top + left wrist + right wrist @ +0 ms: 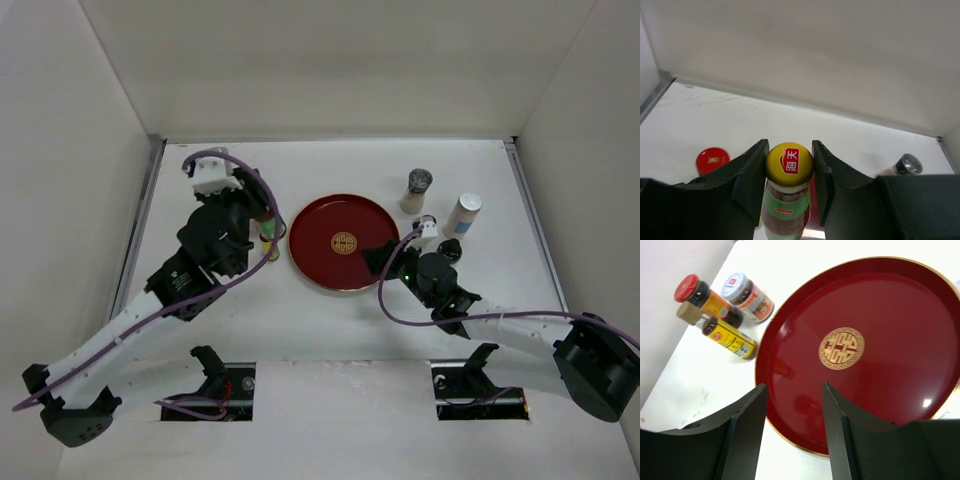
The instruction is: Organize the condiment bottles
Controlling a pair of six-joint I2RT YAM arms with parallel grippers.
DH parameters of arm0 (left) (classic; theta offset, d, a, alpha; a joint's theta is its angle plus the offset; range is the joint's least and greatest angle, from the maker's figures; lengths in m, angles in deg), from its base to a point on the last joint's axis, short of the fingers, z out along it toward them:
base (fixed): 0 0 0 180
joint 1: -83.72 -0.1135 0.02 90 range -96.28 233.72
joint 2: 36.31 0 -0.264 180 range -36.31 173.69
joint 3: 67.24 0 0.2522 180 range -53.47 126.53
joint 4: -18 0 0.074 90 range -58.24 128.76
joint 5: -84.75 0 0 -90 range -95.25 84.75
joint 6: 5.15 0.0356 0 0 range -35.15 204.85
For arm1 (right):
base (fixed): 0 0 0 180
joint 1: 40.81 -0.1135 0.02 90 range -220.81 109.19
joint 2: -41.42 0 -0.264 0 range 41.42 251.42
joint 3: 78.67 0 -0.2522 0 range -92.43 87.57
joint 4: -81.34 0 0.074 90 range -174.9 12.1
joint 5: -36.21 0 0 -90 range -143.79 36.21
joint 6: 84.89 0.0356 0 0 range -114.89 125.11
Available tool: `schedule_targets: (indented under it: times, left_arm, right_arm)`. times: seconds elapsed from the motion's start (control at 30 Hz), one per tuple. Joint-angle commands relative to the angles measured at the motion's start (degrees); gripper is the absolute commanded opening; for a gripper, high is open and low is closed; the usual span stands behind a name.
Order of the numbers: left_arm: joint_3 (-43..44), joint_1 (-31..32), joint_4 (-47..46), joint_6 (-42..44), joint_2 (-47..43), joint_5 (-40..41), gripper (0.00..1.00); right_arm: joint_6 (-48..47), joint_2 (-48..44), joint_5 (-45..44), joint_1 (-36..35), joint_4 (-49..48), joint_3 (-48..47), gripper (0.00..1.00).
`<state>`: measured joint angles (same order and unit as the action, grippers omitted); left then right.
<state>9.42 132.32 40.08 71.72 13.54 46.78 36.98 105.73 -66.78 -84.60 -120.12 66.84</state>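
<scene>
My left gripper (pixel 789 145) is shut on the yellow cap of the slim green-labelled bottle (pixel 788 200), which is held in the air left of the round dark-red tray (pixel 320 215). From above, this gripper (pixel 265 228) covers most of that bottle (pixel 268 243). My right gripper (pixel 794 387) is open with nothing between its fingers and hangs over the tray's rim (pixel 790 432). Past the tray in the right wrist view are a red-lidded dark jar (pixel 695 290), a white-capped jar (pixel 742 290) and a yellow-labelled bottle (pixel 730 337). A grey-capped shaker (pixel 417 190) and a white cylinder (pixel 463 213) stand right of the tray.
The tray, with its gold emblem (pixel 344 242), holds no bottles. A red lid (pixel 713 159) shows left of my left fingers and the shaker's cap (pixel 909 164) to their right. A small dark object (pixel 450 248) sits beside the right arm. White walls enclose the table on three sides.
</scene>
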Motion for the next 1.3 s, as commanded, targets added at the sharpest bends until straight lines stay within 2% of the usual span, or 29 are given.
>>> schedule_targets:
  times: [0.0, 0.17, 0.4, 0.63, 1.07, 1.27]
  left_arm:
    - [3.6, 3.0, -14.8, 3.5, 5.8, -1.0, 0.14]
    - [3.8, 2.5, -23.2, 3.7, 16.4, -4.7, 0.14]
    - [4.9, -2.1, -33.1, 3.2, 29.1, -10.7, 0.14]
    - [7.3, -4.0, -34.5, 3.0, 38.3, -13.4, 0.14]
    - [2.0, -6.0, -42.2, 2.8, 45.1, -16.2, 0.17]
    - [-3.5, -6.2, -45.1, 2.8, 44.4, -14.8, 0.30]
  right_arm:
    - [1.2, -1.7, -1.0, 1.0, -3.6, 0.8, 0.54]
    - [1.8, -3.2, -1.9, 2.2, -3.1, 1.5, 0.54]
    - [1.9, -1.6, -2.6, 2.5, -3.1, 1.3, 0.54]
    - [1.9, -2.1, -2.6, 2.6, -3.1, 1.4, 0.54]
    - [1.6, -3.0, -2.6, 2.7, -3.0, 1.7, 0.54]
    - [1.5, -2.5, -2.6, 2.7, -3.0, 1.6, 0.54]
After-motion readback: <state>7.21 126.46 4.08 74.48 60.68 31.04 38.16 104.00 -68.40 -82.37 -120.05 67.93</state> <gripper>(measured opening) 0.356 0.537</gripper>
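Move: The tray, over which the bottle held in the left gripper has to go, has its middle about 7 cm ahead, 19 cm to the right and 40 cm below. Beside its left rim, about 36 cm below the hand, the white-lid jar stands 10 cm ahead and 2 cm left, and the red-lid jar 8 cm ahead and 11 cm left; the khaki-cap bottle is 3 cm ahead, level sideways. From the right gripper, the tray is 6 cm ahead, 6 cm left and 15 cm below. Bring the left gripper, still pinching the sauce bottle by its yellow cap, first to the right, then forward and steeply down towards the far-left part of the tray: about 20 cm down and some 15 cm each to the right and forward. Tip the fingers slightly down and turn them about 10 degrees clockwise, easing off near the tray floor; keep the grip. ##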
